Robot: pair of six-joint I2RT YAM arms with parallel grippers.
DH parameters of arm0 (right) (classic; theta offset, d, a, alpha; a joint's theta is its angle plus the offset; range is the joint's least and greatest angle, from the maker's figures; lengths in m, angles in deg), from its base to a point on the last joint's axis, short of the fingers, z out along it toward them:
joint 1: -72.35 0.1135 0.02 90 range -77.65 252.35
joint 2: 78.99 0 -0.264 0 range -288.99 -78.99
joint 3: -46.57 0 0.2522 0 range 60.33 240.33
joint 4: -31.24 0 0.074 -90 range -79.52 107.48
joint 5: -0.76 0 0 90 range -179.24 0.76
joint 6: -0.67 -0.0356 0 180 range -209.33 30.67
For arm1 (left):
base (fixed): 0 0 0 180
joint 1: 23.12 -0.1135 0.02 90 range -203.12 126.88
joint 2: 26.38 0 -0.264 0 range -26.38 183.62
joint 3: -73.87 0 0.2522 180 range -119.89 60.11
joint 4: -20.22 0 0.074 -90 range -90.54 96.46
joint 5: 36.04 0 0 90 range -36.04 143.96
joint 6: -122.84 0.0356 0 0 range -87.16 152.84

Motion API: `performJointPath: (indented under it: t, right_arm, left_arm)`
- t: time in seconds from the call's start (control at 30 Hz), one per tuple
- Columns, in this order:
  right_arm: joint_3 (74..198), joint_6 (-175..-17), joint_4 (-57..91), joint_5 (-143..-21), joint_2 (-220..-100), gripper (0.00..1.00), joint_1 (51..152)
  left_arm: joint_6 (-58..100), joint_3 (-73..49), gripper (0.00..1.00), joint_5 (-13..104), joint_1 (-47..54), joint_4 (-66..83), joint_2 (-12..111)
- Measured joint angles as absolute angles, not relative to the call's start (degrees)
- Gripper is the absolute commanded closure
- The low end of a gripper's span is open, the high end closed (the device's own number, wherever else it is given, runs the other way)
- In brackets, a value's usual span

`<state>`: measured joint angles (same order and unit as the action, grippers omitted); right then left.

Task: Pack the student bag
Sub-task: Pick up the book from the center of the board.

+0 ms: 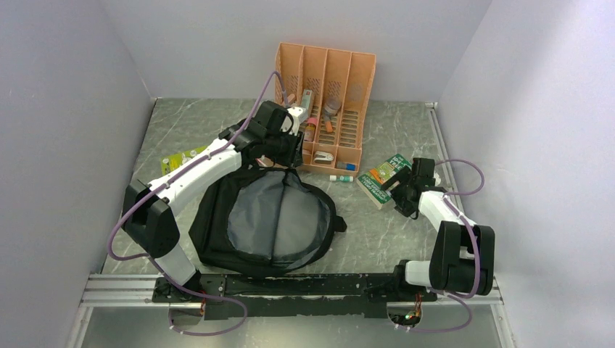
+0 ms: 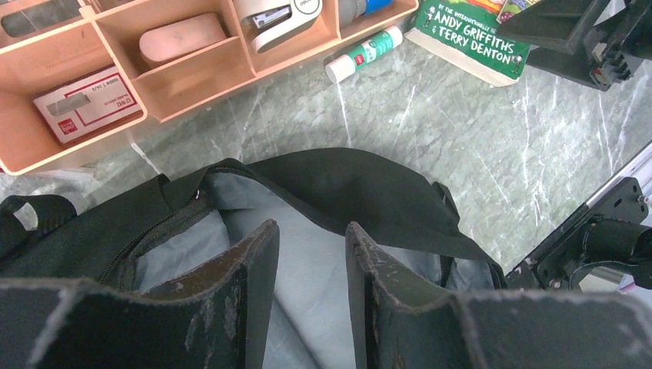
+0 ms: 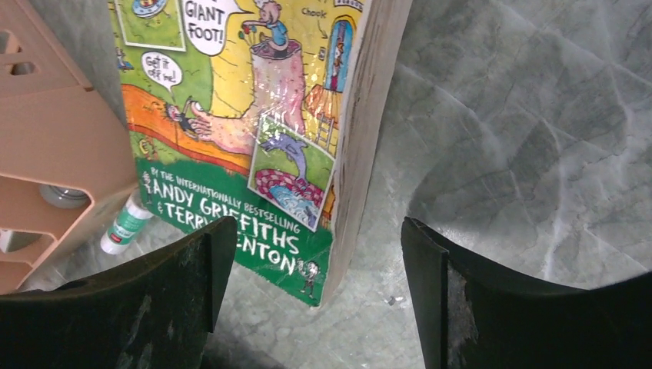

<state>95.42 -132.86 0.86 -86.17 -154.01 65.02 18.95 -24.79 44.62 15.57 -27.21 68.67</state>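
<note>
The student bag lies flat mid-table, black, its mouth wide and the grey lining showing. My left gripper hangs at the bag's far rim. In the left wrist view it stands partly open over the lining, nothing pinched between the fingers, the black flap just beyond. A green and yellow paperback book lies right of the bag. My right gripper is at its near end, open, with the book's corner between the fingers.
An orange slotted organiser stands at the back, holding a stapler, a staples box and an eraser. A glue stick lies between organiser and book. A green flat item lies far left. Grey walls enclose the table.
</note>
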Motion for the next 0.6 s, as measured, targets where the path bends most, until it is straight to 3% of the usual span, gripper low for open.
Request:
performJointPath:
  t: [0.3, 0.5, 0.6]
  right_arm:
    - [94.04, -132.99, 5.43, -85.3, -156.2, 0.32, 64.52]
    - [92.84, -133.21, 8.55, -85.1, -156.88, 0.51, 64.12]
    - [91.59, -133.76, 10.3, -84.91, -156.61, 0.66, 63.64]
  left_arm:
    - [18.67, -24.79, 0.59, 44.27, 15.57, -27.21, 68.67]
    - [18.06, -24.84, 0.59, 42.67, 15.6, -27.21, 68.71]
    - [17.55, -26.15, 0.59, 41.3, 15.68, -27.17, 69.72]
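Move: The book lies flat with its middle about 7 cm straight ahead of the right hand and 2 cm below. The glue stick is 15 cm to the right hand's left and 7 cm ahead, and the blue-capped bottle in the organizer is 14 cm left, 11 cm ahead, at roughly hand height. From the left hand, the book is some 27 cm to the right, 4 cm ahead and 18 cm lower. The book's long edge, near its corner closest to the robot, is what the right hand closes around: it sinks about 1.5 cm and eases 1 cm forward while the fingers go from wide open to about half. The far-left finger comes in over the cover, the near-right one up beside the page edge. ##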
